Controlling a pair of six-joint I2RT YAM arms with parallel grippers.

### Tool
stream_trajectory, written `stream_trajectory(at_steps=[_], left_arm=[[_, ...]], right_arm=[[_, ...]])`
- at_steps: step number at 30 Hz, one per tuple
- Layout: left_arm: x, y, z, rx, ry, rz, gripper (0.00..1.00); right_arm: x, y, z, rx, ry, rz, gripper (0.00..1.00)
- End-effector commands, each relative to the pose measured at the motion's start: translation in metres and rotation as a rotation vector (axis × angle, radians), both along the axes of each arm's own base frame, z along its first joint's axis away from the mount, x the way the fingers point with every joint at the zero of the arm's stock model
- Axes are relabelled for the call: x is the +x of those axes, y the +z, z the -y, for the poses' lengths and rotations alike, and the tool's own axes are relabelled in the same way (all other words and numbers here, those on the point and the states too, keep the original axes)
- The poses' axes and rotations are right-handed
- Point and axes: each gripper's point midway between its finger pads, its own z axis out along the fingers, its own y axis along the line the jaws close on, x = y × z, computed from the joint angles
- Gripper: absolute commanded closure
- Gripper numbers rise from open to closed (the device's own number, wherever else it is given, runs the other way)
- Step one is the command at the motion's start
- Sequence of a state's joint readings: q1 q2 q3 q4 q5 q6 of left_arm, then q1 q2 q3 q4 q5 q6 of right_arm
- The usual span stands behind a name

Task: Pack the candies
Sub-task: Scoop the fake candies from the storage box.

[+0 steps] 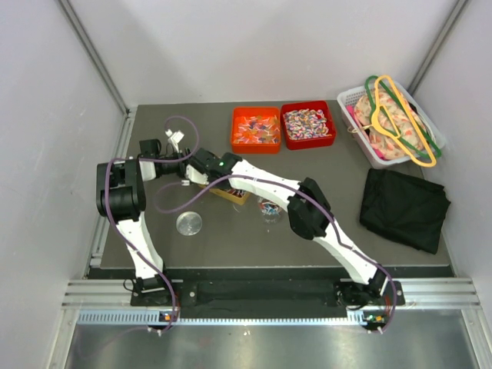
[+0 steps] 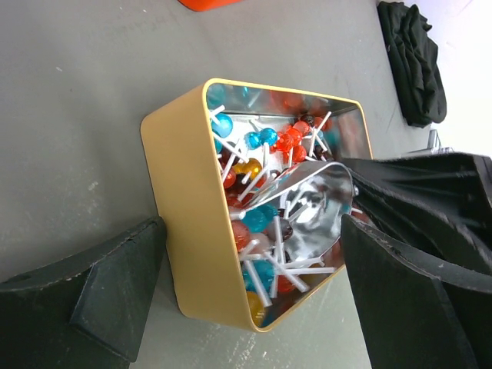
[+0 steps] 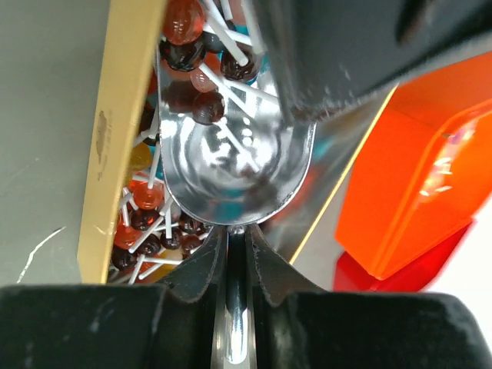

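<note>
The candies (image 1: 307, 123), small wrapped sweets in red, blue and white, fill a red tray at the back. An orange tray (image 1: 255, 127) beside it holds more sweets. A gold tin (image 2: 188, 223) of lollipops (image 2: 260, 140) lies on the grey table. My left gripper (image 2: 252, 231) is open, one finger on each side of the tin's near corner. My right gripper (image 3: 234, 234) is shut on the thin handle of a shiny metal scoop (image 3: 231, 165). The scoop's bowl (image 2: 315, 204) sits inside the tin among the lollipops (image 3: 192, 46). In the top view both grippers meet over the tin (image 1: 234, 195).
A small clear jar (image 1: 269, 207) with sweets and a round silver lid (image 1: 189, 224) lie near the tin. At the back right stands a white basket (image 1: 350, 98) with hangers and cloth. A black cloth (image 1: 403, 207) lies on the right.
</note>
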State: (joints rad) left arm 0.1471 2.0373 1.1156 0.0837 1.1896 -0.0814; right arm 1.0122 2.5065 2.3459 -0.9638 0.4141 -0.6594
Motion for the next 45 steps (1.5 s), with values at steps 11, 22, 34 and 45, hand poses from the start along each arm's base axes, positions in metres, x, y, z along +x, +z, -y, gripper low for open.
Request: stream_trajectory(at_steps=[11,22,34,45], left_arm=[[-0.001,0.03,0.009,-0.051,-0.039,0.06,0.01],[0.011,0.043,0.008,-0.085,-0.017,0.067,0.01],[0.038,0.083,-0.007,-0.144,0.041,0.135,0.01],[0.051,0.11,-0.012,-0.17,0.069,0.166,0.01]], right_arm=[[-0.006,0.014,0.02,0.222,-0.085,-0.112,1.0],[0.005,0.051,0.026,0.267,-0.1,-0.05,1.0],[0.011,0.073,0.048,0.259,-0.101,-0.024,1.0],[0.007,0.086,0.083,0.229,-0.118,0.002,1.0]])
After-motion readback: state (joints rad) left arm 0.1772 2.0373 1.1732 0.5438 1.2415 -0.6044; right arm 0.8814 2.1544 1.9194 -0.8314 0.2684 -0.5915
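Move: The right hand grips the scoop's handle with the bowl in the tan candy box; the box's middle is about 4 cm to its left, 3 cm back and 5 cm below. The clear jar, the storage box, stands some 10 cm to its right and 11 cm back; the orange tray lies about 12 cm ahead and 6 cm to the right. The candy box's middle lies roughly 9 cm right of the left hand, 6 cm back and slightly below. The scoop, still pinched by its handle, bites into the lollipops as the right hand pushes about 3.5 cm right and 2 cm down, tilting slightly. It then lifts the bowl some 5.5 cm and swings on another 4 cm right, towards the jar's side. The left hand waits wide open at the box's left end, its lower finger seemingly against the wall, then draws up about 7 cm and forward. ##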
